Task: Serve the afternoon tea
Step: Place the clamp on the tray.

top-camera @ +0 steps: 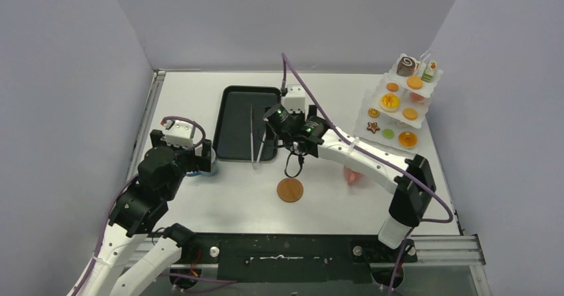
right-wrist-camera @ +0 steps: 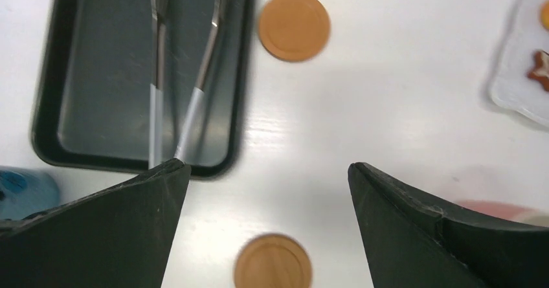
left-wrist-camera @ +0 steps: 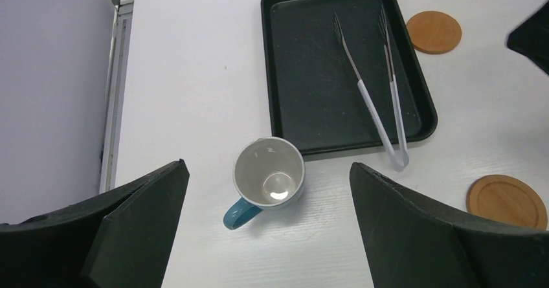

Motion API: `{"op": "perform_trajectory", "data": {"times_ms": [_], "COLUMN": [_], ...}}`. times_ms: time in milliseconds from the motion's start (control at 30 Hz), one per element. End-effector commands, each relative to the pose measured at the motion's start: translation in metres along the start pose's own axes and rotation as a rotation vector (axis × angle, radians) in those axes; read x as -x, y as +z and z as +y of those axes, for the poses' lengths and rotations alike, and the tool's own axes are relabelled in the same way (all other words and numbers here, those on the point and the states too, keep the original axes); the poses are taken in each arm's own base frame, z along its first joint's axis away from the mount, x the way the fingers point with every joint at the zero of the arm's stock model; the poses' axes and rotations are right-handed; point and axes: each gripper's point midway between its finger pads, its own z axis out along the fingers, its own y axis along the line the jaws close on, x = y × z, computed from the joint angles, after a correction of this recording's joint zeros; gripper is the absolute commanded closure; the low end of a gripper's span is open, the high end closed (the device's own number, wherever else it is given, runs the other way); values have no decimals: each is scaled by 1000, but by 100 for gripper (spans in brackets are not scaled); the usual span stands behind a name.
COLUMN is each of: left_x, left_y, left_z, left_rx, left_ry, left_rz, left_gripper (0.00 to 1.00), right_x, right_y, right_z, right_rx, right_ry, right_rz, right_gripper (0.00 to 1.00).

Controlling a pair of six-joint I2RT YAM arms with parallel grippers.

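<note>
A blue cup [left-wrist-camera: 268,173] with a white inside stands upright on the table, just before the black tray's near edge. My left gripper [left-wrist-camera: 265,166] hangs open above it, one finger on each side, not touching. My right gripper [right-wrist-camera: 268,166] is open and holds nothing, above bare table between two wooden coasters. The pink cup [top-camera: 354,175] stands right of it, partly hidden behind the right arm. The toy pastries sit on a white tiered stand [top-camera: 399,106] at the back right: a chocolate swirl roll [top-camera: 406,64], orange tarts, cookies and a green disc.
The black tray [top-camera: 234,126] lies at centre left with long metal tongs [left-wrist-camera: 379,100] in it, their handle end over its near rim. One wooden coaster [top-camera: 290,190] lies near the table's front; another coaster [right-wrist-camera: 294,26] lies beside the tray. Grey walls close in both sides.
</note>
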Motion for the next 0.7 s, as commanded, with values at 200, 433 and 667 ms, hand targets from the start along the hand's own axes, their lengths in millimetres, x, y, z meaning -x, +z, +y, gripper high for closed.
{"op": "perform_trajectory", "data": {"times_ms": [200,433,667], "left_x": [11,7,10], "left_y": [4,8,10], "left_z": [0,-4,-19], "left_rx": [7,-4,-84], "left_ry": [6,14,9], "left_rz": [-34,-16,-4], "left_gripper": [5,3,3], "right_x": [-47,-80,-105], "right_y": [-75,-99,-110], "right_z": [-112,-154,-200], "right_rx": [-159,-230,-321], "right_ry": [116,221,220], "right_rz": [74,117,78], "right_gripper": [0,5,36]}}
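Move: The pink mug lies about 24 cm to the right hand's right, some 4 cm back and 15 cm below. The near wooden coaster is straight back of that hand by about 11 cm and 18 cm down; the tiered stand's bottom shelf is some 12 cm farther out than the mug and 9 cm to its right. From the left hand the pink mug lies roughly 54 cm right, 6 cm ahead and 23 cm below. Right hand swings about 18 cm right, 13 back, towards the pink mug, turning clockwise, fingers partly closing. ##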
